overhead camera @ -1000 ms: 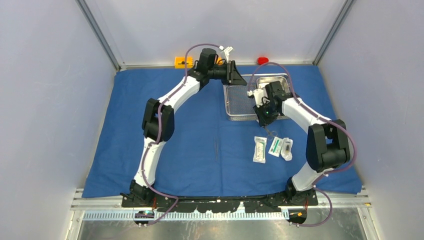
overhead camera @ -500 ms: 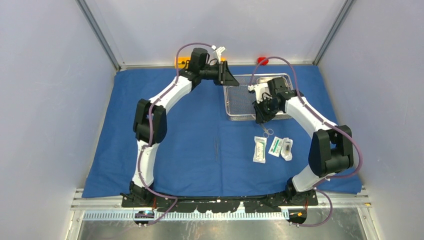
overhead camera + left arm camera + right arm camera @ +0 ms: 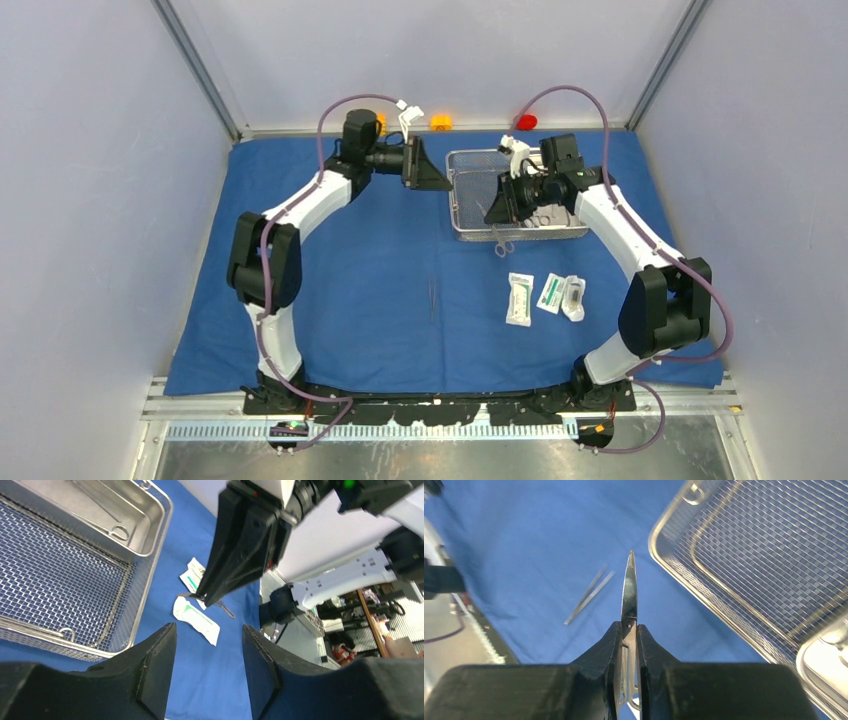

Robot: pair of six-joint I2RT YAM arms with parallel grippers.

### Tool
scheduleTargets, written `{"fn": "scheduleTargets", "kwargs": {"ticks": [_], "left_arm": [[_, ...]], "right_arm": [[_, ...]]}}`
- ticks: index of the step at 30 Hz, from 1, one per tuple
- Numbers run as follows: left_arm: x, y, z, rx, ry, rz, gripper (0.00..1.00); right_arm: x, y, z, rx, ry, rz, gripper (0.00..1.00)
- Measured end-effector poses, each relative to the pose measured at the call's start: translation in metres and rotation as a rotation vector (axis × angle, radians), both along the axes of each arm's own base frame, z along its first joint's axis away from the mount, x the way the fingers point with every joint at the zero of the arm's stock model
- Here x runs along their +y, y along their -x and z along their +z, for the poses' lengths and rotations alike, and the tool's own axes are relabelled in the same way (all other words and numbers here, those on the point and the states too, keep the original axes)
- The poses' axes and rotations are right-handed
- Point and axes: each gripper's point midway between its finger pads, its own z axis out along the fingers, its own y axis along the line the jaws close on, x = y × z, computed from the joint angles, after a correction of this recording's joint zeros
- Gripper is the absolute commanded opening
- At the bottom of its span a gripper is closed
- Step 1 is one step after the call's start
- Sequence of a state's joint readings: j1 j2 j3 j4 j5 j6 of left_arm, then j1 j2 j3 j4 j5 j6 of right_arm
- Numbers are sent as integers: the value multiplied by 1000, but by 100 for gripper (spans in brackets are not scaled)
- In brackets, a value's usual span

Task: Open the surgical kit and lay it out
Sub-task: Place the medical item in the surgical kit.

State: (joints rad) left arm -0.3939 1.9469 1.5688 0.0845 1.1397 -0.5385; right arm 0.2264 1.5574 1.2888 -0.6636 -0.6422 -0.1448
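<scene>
The blue cloth (image 3: 350, 300) is spread flat, with the wire-mesh basket (image 3: 470, 205) at its back right. The steel tray (image 3: 100, 510) sits inside the basket's right end. My right gripper (image 3: 496, 214) hangs over the basket's front left rim, shut on the slim scissors (image 3: 503, 241). Their blades (image 3: 629, 587) stick out past the right gripper (image 3: 628, 629). My left gripper (image 3: 428, 172) hovers left of the basket, and this left gripper (image 3: 209, 630) is open and empty. Tweezers (image 3: 432, 298) lie mid-cloth. Three white packets (image 3: 519, 298) (image 3: 551, 292) (image 3: 573, 297) lie in front of the basket.
A red block (image 3: 525, 121) and two orange blocks (image 3: 440, 122) (image 3: 378, 122) sit on the ledge behind the cloth. Grey walls close in the back and both sides. The two grippers face each other across the basket's left rim.
My left gripper drew back leftwards from the basket's back corner and its jaws widened. My right gripper rose and swung left, lifting the scissors off the cloth.
</scene>
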Motion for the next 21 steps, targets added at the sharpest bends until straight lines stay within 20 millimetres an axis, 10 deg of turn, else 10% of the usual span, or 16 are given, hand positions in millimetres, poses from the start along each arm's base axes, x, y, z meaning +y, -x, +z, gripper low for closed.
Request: {"fn": "scheduleTargets", "kwargs": {"ticks": [21], "left_arm": [[51, 55, 31, -430, 197, -291, 78]], "right_arm": [[78, 37, 48, 124, -364, 178, 0]]}}
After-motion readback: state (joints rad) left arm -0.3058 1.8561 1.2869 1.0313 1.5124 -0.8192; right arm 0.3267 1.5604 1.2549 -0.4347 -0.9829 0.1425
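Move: The scissors pinched in the right gripper hang about 10 cm to the right of the empty left hand, some 6 cm back and 8 cm lower. So from the right hand the open left gripper lies about 10 cm left, 6 cm ahead and 8 cm up. Below the right hand, the tray's middle is 10 cm ahead and 9 cm right; the tweezers on the cloth are about 12 cm back and 12 cm left. Leftward and up, the right hand brings the pinched scissors about 8 cm over and 5 cm higher towards the left gripper, then draws back a little as its fingers tilt some 20 degrees nearer level. The left hand retreats back and left about 5 cm each way, rising slightly, rolling and swinging its fingertips clockwise as its jaws open from half to three-quarters. ##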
